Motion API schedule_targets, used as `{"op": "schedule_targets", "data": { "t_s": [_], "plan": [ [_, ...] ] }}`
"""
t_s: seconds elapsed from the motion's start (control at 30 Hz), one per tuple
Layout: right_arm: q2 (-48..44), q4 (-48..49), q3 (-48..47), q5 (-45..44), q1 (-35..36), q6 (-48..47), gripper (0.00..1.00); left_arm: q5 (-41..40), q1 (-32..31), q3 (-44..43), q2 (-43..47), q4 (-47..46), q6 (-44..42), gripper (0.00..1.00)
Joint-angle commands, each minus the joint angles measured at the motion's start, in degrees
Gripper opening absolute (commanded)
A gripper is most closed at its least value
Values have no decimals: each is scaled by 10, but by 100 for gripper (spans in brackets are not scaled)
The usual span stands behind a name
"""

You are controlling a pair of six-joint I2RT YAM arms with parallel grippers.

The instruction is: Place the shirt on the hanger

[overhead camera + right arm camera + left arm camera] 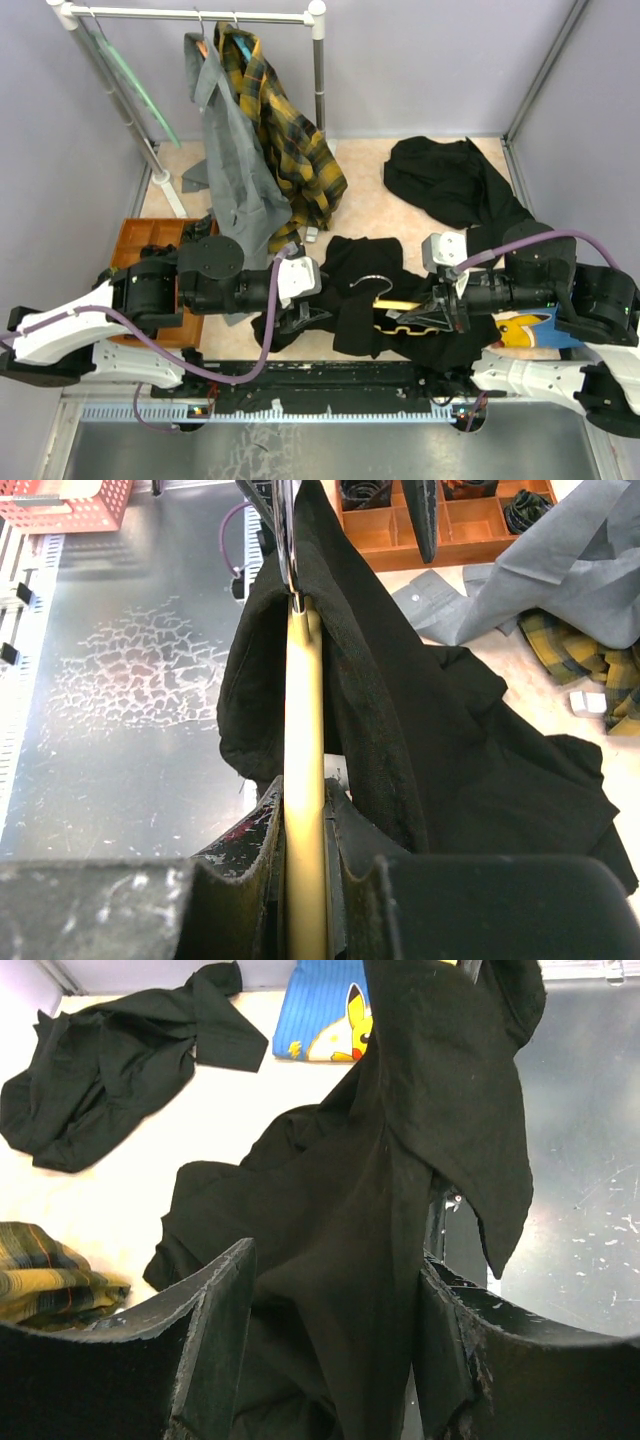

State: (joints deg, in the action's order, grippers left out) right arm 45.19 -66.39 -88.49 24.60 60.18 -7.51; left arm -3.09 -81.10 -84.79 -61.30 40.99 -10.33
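Note:
The black shirt (pixel 360 300) hangs draped over the yellow hanger (pixel 397 303) between my two arms; the silver hook (pixel 375 280) pokes up out of it. In the right wrist view, my right gripper (pixel 305 810) is shut on the hanger's yellow bar (pixel 303 730), and the shirt (pixel 400 680) falls mostly to one side of it. My left gripper (pixel 335 1310) stands open at the shirt's left side, a loose fold of the shirt (pixel 400 1160) hanging between its fingers (pixel 220 1330). From above, the left gripper (pixel 305 318) and right gripper (pixel 438 308) face each other.
Another black garment (pixel 450 185) lies at the back right. A plaid shirt (pixel 290 130) and a grey shirt (pixel 235 170) hang on the rack (pixel 200 14), beside a pale green hanger (pixel 140 90). A wooden tray (pixel 145 240) sits left, a blue Pikachu cloth (pixel 530 328) right.

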Motion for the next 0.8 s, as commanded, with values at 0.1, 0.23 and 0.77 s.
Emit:
{"op": "schedule_targets", "data": {
  "t_s": [0.1, 0.23, 0.77],
  "plan": [
    [3, 61, -4, 44, -1, 4, 0, 34, 2, -35, -27, -9, -19, 65],
    [4, 59, 0, 45, -2, 4, 0, 50, 2, -37, -35, -13, -19, 64],
    [-8, 71, 13, 9, -2, -1, 8, 37, 2, -5, -19, -33, -9, 0]
  ]
}}
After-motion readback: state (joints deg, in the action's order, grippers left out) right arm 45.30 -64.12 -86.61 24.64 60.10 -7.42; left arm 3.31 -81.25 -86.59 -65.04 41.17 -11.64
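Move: Between and just past the left hand's open fingers hangs the black shirt's loose fold, about 3 cm to its right and 2 cm back, nearly level. The metal hook rises about 7 cm to the left hand's right and 3 cm ahead; the yellow hanger's bare shoulder is some 10 cm right and 1 cm ahead. From the right hand, which already grips that shoulder, the fold lies roughly 10 cm left and 1 cm back. Easing about 2 cm to the right, towards the right hand and the hanger, and nearly as far back, the left hand runs its open fingers farther over the black shirt's fold, turning slightly clockwise. It then stops going right and shuts, pinching the cloth between its pads. The right hand keeps its hold on the yellow hanger almost in place. ##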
